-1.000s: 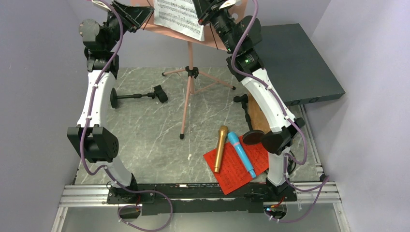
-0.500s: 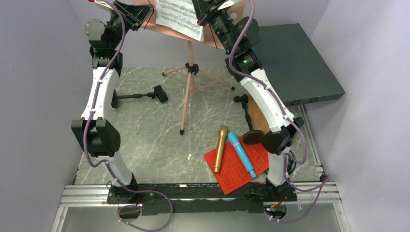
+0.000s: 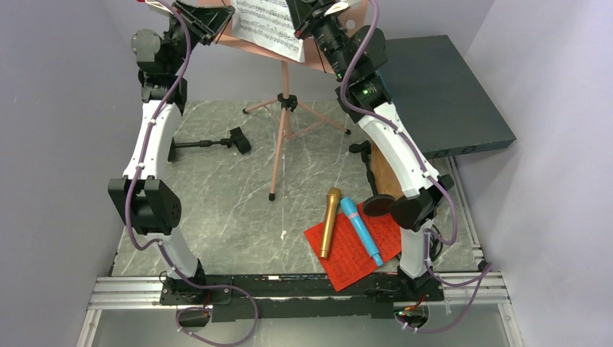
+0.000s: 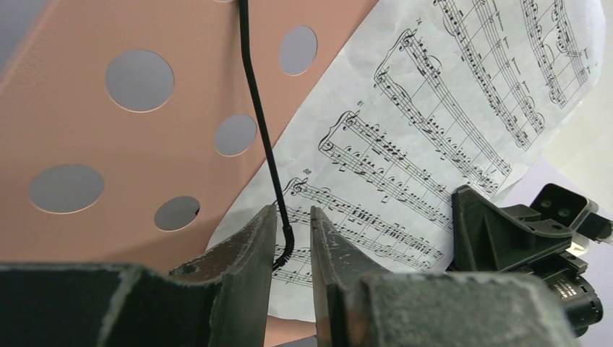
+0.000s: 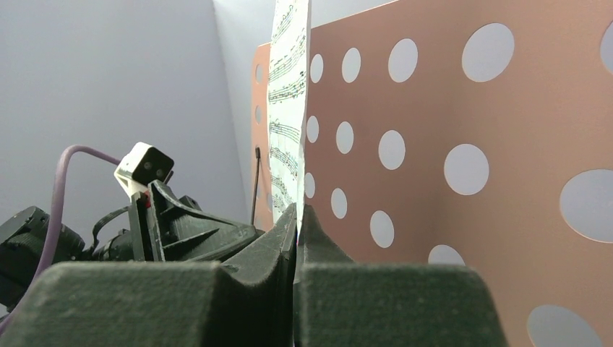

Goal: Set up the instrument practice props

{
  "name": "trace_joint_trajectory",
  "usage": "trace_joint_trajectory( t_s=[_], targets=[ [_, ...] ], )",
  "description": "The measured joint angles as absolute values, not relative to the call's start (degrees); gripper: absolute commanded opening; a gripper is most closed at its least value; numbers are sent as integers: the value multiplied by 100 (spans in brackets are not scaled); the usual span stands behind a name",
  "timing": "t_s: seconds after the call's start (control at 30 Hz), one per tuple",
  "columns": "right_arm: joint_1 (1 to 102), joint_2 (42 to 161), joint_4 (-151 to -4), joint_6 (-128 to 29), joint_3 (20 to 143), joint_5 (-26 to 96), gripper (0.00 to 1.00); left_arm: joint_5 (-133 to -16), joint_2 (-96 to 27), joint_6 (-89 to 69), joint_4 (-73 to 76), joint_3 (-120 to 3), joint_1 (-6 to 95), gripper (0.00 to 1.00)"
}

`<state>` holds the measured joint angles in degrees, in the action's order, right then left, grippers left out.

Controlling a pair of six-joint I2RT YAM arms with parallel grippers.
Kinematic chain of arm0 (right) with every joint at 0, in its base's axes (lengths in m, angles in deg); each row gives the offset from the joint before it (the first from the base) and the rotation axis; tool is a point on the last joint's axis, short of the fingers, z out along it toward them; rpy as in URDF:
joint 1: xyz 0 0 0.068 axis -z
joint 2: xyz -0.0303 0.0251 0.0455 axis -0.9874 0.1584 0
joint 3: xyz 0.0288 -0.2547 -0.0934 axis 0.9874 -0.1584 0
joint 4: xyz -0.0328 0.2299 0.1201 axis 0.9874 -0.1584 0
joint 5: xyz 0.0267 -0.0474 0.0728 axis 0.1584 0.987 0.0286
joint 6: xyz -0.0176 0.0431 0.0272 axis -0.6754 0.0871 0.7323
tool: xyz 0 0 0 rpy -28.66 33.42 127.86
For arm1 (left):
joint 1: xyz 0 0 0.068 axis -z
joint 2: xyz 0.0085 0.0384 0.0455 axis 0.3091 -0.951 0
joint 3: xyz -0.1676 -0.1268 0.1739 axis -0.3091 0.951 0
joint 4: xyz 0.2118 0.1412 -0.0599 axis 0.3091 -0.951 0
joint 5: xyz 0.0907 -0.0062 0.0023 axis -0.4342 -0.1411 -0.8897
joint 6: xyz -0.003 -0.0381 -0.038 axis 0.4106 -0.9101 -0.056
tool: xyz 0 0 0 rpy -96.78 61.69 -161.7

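Observation:
The pink hole-punched music desk stands on tripod legs at the back. A white sheet-music page leans on it. My right gripper is shut on that page's edge, in front of the desk. My left gripper is at the desk's left part, its jaws a narrow gap apart around a thin black wire that lies over the page. The gold microphone and blue microphone lie on the red page. One black pole lies flat on the left.
A large dark-teal box sits at the back right. A wooden board and a black round base lie beside the right arm. Both grippers are raised to the top edge of the overhead view.
My left arm has shifted slightly toward the desk and its jaws have narrowed around the black wire. The right gripper has stayed shut on the white page.

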<state>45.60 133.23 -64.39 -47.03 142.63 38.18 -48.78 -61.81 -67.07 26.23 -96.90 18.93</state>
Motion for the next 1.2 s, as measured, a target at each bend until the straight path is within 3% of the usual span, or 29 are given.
trace_joint_trajectory(
  t_s=[0.27,1.2],
  targets=[
    [4560,13354,-6398,-4736,14271,3820,0,-4863,-6181,-6748,2636,-9721,1922,0],
    [4345,14593,-5652,-5103,15196,3687,0,-4806,-6168,-6549,2669,-9716,1922,0]
  ],
)
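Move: The left clip arm's lower end sits between the left hand's open fingertips, in front of the sheet's left edge. The right hand holds the sheet's right edge; from it that clip end lies about 13 cm left, 5 cm ahead and 5 cm below. The right clip arm stands about 5 cm to its right, 1 cm ahead and 4 cm lower. Left fingers pinch the clip arm; the right hand slides its sheet forward-down, then left behind it, about 5 cm. ##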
